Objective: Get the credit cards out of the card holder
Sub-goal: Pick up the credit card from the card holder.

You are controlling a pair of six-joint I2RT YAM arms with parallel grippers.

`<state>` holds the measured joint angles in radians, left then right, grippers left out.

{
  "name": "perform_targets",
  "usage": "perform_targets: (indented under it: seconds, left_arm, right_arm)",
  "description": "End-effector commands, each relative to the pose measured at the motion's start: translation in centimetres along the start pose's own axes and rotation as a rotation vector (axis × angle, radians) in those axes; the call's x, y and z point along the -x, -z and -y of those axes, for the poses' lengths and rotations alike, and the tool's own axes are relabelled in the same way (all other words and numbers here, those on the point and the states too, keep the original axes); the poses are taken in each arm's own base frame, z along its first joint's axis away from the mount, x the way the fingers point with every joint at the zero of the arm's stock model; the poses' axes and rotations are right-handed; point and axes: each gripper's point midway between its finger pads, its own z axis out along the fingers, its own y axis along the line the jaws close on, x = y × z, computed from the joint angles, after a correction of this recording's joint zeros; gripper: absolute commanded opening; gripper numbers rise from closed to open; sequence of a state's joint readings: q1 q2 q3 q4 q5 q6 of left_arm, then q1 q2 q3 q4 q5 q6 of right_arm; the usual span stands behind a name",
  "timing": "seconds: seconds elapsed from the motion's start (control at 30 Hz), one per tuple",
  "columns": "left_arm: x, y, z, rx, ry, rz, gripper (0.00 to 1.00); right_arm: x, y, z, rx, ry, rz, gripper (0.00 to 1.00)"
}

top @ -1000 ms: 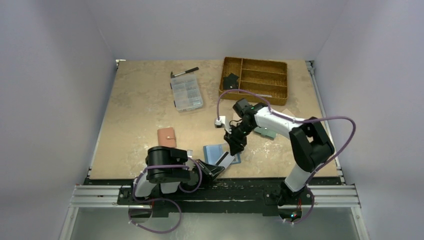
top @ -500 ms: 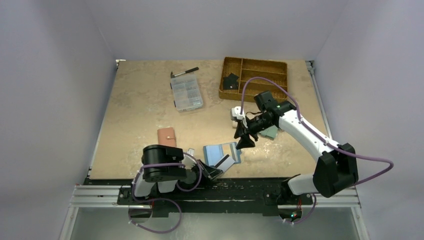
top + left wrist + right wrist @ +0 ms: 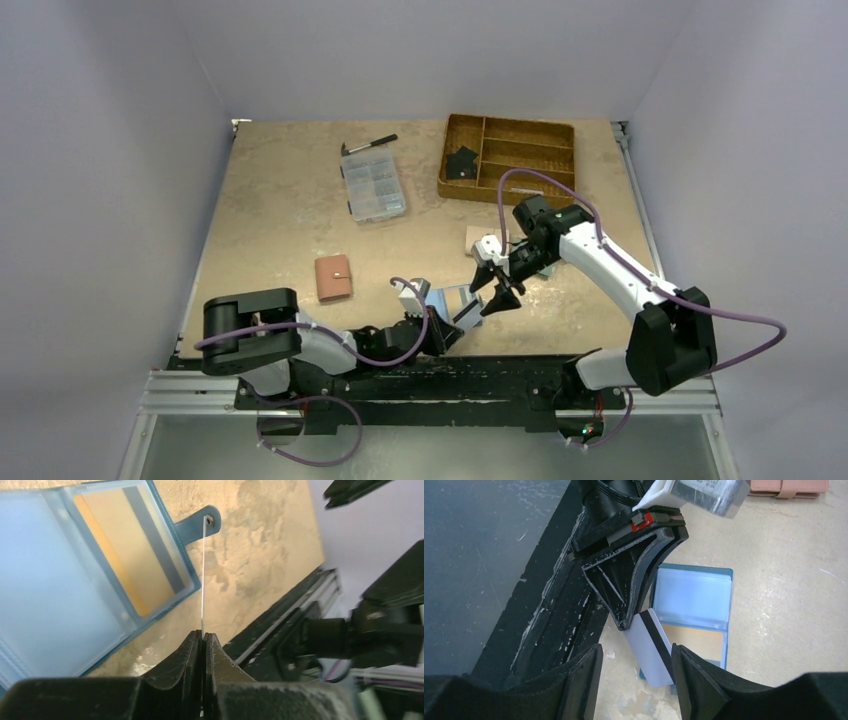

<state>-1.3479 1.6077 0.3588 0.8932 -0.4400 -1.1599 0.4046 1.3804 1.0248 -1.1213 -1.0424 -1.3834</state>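
The card holder [image 3: 55,580] lies open on the table, dark blue with pale blue sleeves and its snap tab [image 3: 197,522] out to the side. A tan credit card [image 3: 132,555] sits in one clear sleeve. My left gripper [image 3: 202,636] is shut on a greyish card with a black stripe [image 3: 651,650], held on edge just off the holder [image 3: 694,597]. My right gripper [image 3: 635,652] is open, its fingers on either side of that card, which stands close to one finger. From above, the left gripper [image 3: 450,330], the greyish card [image 3: 467,313] and the right gripper [image 3: 497,298] meet beside the holder [image 3: 452,297].
A pink wallet [image 3: 333,278] lies to the left. A pale teal wallet [image 3: 543,266] and a small beige flat item [image 3: 476,238] lie under the right arm. A wooden divided tray [image 3: 510,155], a clear compartment box [image 3: 372,187] and a hammer [image 3: 370,145] are at the back.
The left arm has stretched out, holding the greyish card up beside the holder. The right gripper swung away to the right, came back toward the card, and its jaws widened.
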Motion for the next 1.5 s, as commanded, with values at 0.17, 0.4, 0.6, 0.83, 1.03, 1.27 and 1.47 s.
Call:
perform_targets:
  seconds: [0.17,0.4,0.6,0.83,1.03,1.27,1.47]
  left_arm:
    - [-0.7,0.2,-2.5,0.146,-0.543,-0.178,0.0]
    - [0.9,0.9,-1.5,0.14,-0.703,-0.19,0.0]
    - [1.7,1.5,-0.6,0.102,-0.744,-0.176,0.0]
    - [1.7,2.1,0.6,0.04,-0.756,-0.183,0.0]
    - [2.4,3.2,0.4,0.071,-0.792,-0.206,0.0]
    - [6.6,4.3,2.3,0.104,-0.952,-0.099,0.0]
    - [9.1,4.3,4.6,0.045,-1.278,-0.02,0.0]
  right_arm:
    - [0.1,0.5,0.0,-0.017,0.064,0.023,0.62]
    - [-2.0,-0.2,0.5,-0.011,-0.001,-0.023,0.62]
    - [-2.5,-0.5,1.1,-0.02,-0.048,-0.025,0.62]
    - [-2.0,-0.7,1.1,0.0,-0.084,0.0,0.61]
    - [-0.6,-0.2,0.7,0.013,-0.08,0.035,0.61]
    - [3.7,2.8,2.2,-0.013,-0.294,0.196,0.6]
    - [3.5,5.0,4.6,-0.119,-0.484,0.292,0.6]
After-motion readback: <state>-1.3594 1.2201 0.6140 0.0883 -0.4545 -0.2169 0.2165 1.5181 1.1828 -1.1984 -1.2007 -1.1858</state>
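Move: The credit card already sticks out of the left hand's shut fingers, its middle about 3 cm ahead and 3 cm right of them, about 1 cm lower. From the right hand, it lies some 9 cm below, 2 cm left and 1 cm back. The open card holder is roughly 8 cm ahead of the left hand, 1 cm left and 6 cm below. The beige wallet lies around 18 cm ahead and 4 cm right of the right hand, 14 cm down. The credit card stays pinched in the left fingers, which dip about 2 cm, then go left and climb over the card holder to end some 6 cm higher, while that hand rolls roughly 60 degrees about its pointing direction, clockwise seen from behind. The open right hand first sinks about 3 cm, then backs off forward and up, turning slightly clockwise. ##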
